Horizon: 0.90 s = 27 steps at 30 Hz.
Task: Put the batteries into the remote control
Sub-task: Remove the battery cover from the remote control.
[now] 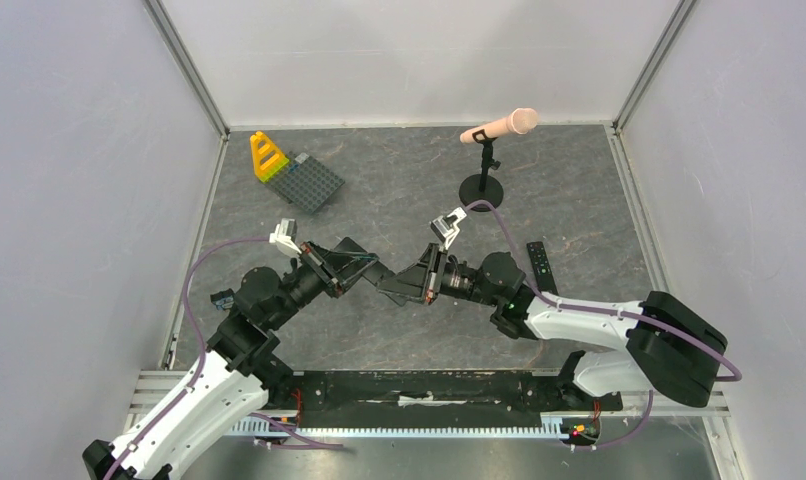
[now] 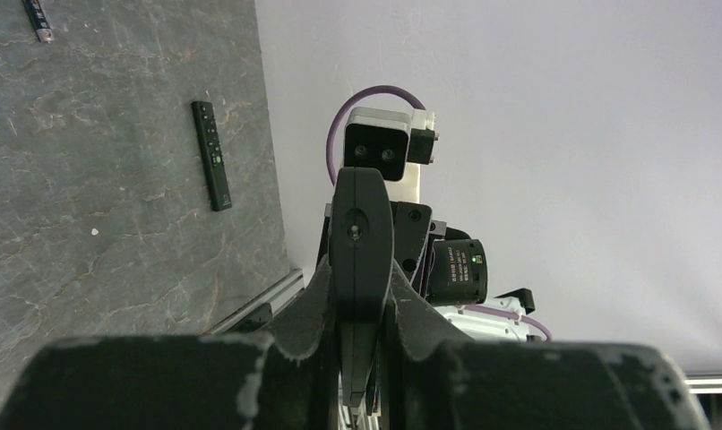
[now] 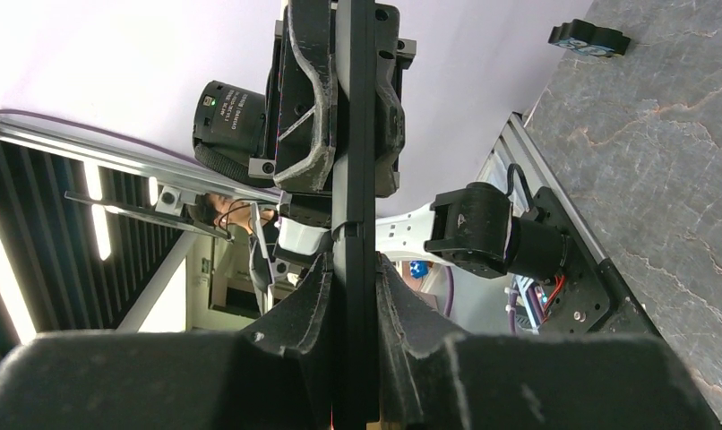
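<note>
The remote control (image 1: 391, 282), a slim black bar, hangs above the table's middle, held between both arms. My left gripper (image 1: 369, 268) is shut on one end and my right gripper (image 1: 419, 283) is shut on the other. In the right wrist view the remote control (image 3: 353, 152) runs edge-on from my right gripper (image 3: 353, 264) up into the left gripper's fingers (image 3: 308, 116). In the left wrist view my left gripper (image 2: 359, 288) pinches its thin black edge (image 2: 359, 358). A thin dark stick that looks like a battery (image 2: 37, 18) lies on the table.
A second black remote with buttons (image 1: 540, 262) (image 2: 211, 154) lies on the table at the right. A pink microphone on a black stand (image 1: 489, 150) is at the back. A grey brick plate (image 1: 311, 182) with a yellow piece (image 1: 267, 155) sits back left. A small black-blue part (image 3: 590, 38) lies near the left edge.
</note>
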Each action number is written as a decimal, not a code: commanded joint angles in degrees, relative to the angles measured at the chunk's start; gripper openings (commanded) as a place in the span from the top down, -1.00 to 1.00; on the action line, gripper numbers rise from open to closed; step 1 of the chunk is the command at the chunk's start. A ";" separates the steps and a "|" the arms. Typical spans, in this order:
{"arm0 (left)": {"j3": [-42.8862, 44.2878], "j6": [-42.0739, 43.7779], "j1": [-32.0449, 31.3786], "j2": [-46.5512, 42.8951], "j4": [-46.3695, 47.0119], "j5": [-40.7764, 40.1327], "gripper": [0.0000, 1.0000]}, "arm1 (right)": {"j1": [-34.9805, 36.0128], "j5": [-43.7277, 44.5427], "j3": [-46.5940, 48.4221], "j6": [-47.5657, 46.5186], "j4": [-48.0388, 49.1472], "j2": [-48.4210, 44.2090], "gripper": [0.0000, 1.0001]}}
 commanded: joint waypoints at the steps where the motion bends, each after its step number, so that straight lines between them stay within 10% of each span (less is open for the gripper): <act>1: 3.07 1.24 2.44 -0.89 7.47 -8.52 0.96 | -1.30 -3.62 -0.56 -2.30 -7.67 0.05 0.66; 16: 3.29 3.00 2.39 0.42 3.93 -6.34 0.96 | -3.69 -2.36 3.21 0.89 -9.76 2.06 0.05; 27: 3.55 6.78 2.43 0.70 1.10 -6.88 0.96 | -4.49 -1.69 2.81 2.24 -10.86 0.69 0.18</act>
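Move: Between the two hands, in the air, hangs the remote control, already gripped by both: its middle lies about 2 cm back and 2 cm right of the left hand, and about 3 cm ahead and 3 cm left of the right hand, level with both. Down on the table, some 22 cm below the right hand, a battery lies roughly 10 cm ahead and 12 cm right, and the other remote about 3 cm ahead and 36 cm right. Opening from nearly shut to about half wide, the right fingers let go of the near right end of the remote while that hand goes forward about 2.5 cm and sinks 2 cm, its fingertips dipping slightly. The left hand keeps its pinch and carries the remote forward and left nearly 3 cm in all, easing down a little and turning slightly counter-clockwise. ##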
